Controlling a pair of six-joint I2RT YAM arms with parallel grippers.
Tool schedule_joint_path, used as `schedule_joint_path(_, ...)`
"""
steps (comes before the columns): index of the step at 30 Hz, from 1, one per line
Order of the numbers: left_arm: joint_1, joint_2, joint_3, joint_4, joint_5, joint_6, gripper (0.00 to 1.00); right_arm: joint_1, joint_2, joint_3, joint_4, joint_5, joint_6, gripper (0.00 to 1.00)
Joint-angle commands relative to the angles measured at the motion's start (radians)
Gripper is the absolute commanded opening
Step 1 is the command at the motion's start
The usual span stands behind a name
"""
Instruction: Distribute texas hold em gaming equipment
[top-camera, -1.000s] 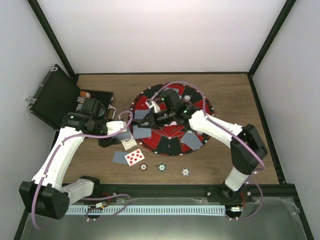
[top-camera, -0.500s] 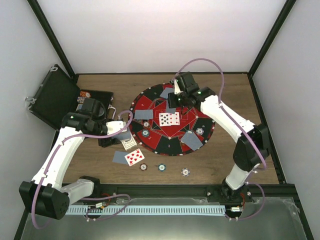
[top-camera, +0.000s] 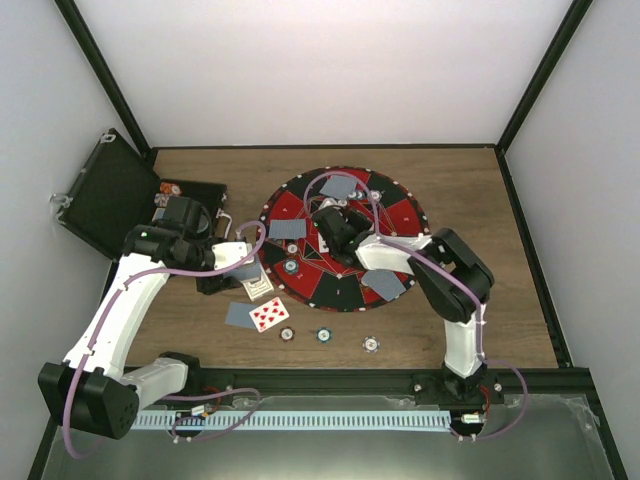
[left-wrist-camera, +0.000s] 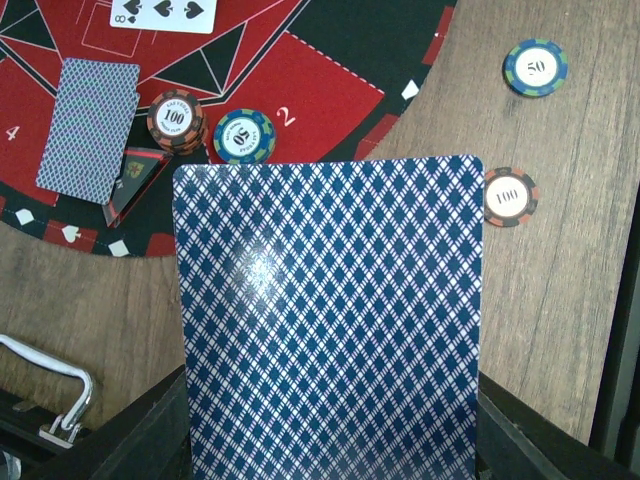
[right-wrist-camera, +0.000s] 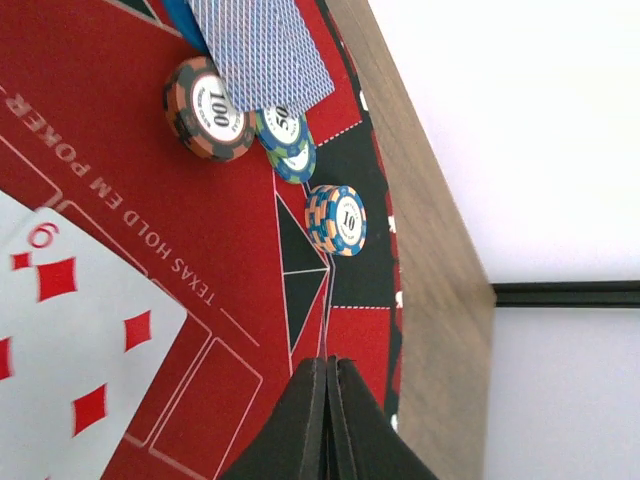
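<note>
My left gripper (top-camera: 243, 262) hovers left of the mat, holding a blue-backed card (left-wrist-camera: 330, 320) that fills the left wrist view. My right gripper (top-camera: 330, 225) is over the middle of the round mat (top-camera: 395, 212), its fingers (right-wrist-camera: 310, 420) shut on a thin card seen edge-on. Under it lies a six of diamonds (right-wrist-camera: 70, 370), and an eight of spades (left-wrist-camera: 160, 12) lies nearby. Face-down cards (top-camera: 287, 229) (top-camera: 338, 187) (top-camera: 385, 283) lie on the mat with chips (right-wrist-camera: 208, 108) (right-wrist-camera: 337, 220) (left-wrist-camera: 243, 137). Three chips (top-camera: 323, 335) and two cards (top-camera: 258, 314) lie on the wood in front.
The black hinged case (top-camera: 105, 195) stands open at the far left with chips (top-camera: 170, 188) inside. A small pack of cards (top-camera: 258, 288) lies by my left gripper. Black frame posts and white walls ring the table.
My right arm has swung from the mat's far edge back to its middle, and it now covers the two face-up cards. My left arm has not moved.
</note>
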Motion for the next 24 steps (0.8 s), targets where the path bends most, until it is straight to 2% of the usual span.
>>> schedule_joint_path(1,0.003,-0.017,0.025,0.004,0.002,0.011,0.04,-0.003,0.065,-0.051,0.382,0.133,-0.29,0.01)
schedule_joint_path(4,0.002,-0.018,0.024,0.004,0.001,0.013,0.04,0.01,0.107,-0.064,0.381,0.127,-0.276,0.03)
schedule_joint_path(6,0.003,-0.016,0.023,0.004,0.0,0.014,0.05,0.023,0.124,-0.073,0.359,0.119,-0.246,0.13)
schedule_joint_path(9,0.002,-0.011,0.025,0.005,0.0,0.014,0.05,0.039,0.141,-0.031,0.159,0.061,-0.074,0.25)
schedule_joint_path(12,0.004,-0.006,0.029,0.005,0.0,0.014,0.04,0.048,0.131,0.021,-0.034,-0.013,0.108,0.58)
schedule_joint_path(15,0.002,-0.005,0.034,0.004,0.002,0.015,0.05,0.05,0.111,0.061,-0.198,-0.092,0.254,0.73)
schedule_joint_path(24,0.003,-0.006,0.038,-0.002,-0.003,0.019,0.05,0.049,-0.021,0.148,-0.439,-0.277,0.518,0.92)
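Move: The right hand holds a card edge-on over the middle of the board. The empty spot right of the 6 of diamonds lies about 8 cm below the hand and 1 cm to its left. The 6 is 6 cm left and 1 cm back; the 100 chip stack stands some 9 cm ahead, 5 cm left, the 10 stack 10 cm ahead, 3 cm right. From the waiting left hand the spot is about 17 cm ahead, 27 cm right, 15 cm below. The 3 of diamonds is lowered towards the mat beside the 6 as the right hand sinks about 5 cm, easing slightly forward at first. The shut fingers start opening partway down and spread nearly full, letting go of the card; the hand meanwhile draws back some 4 cm and a little left, its fingers tipping about 10 degrees farther down. ##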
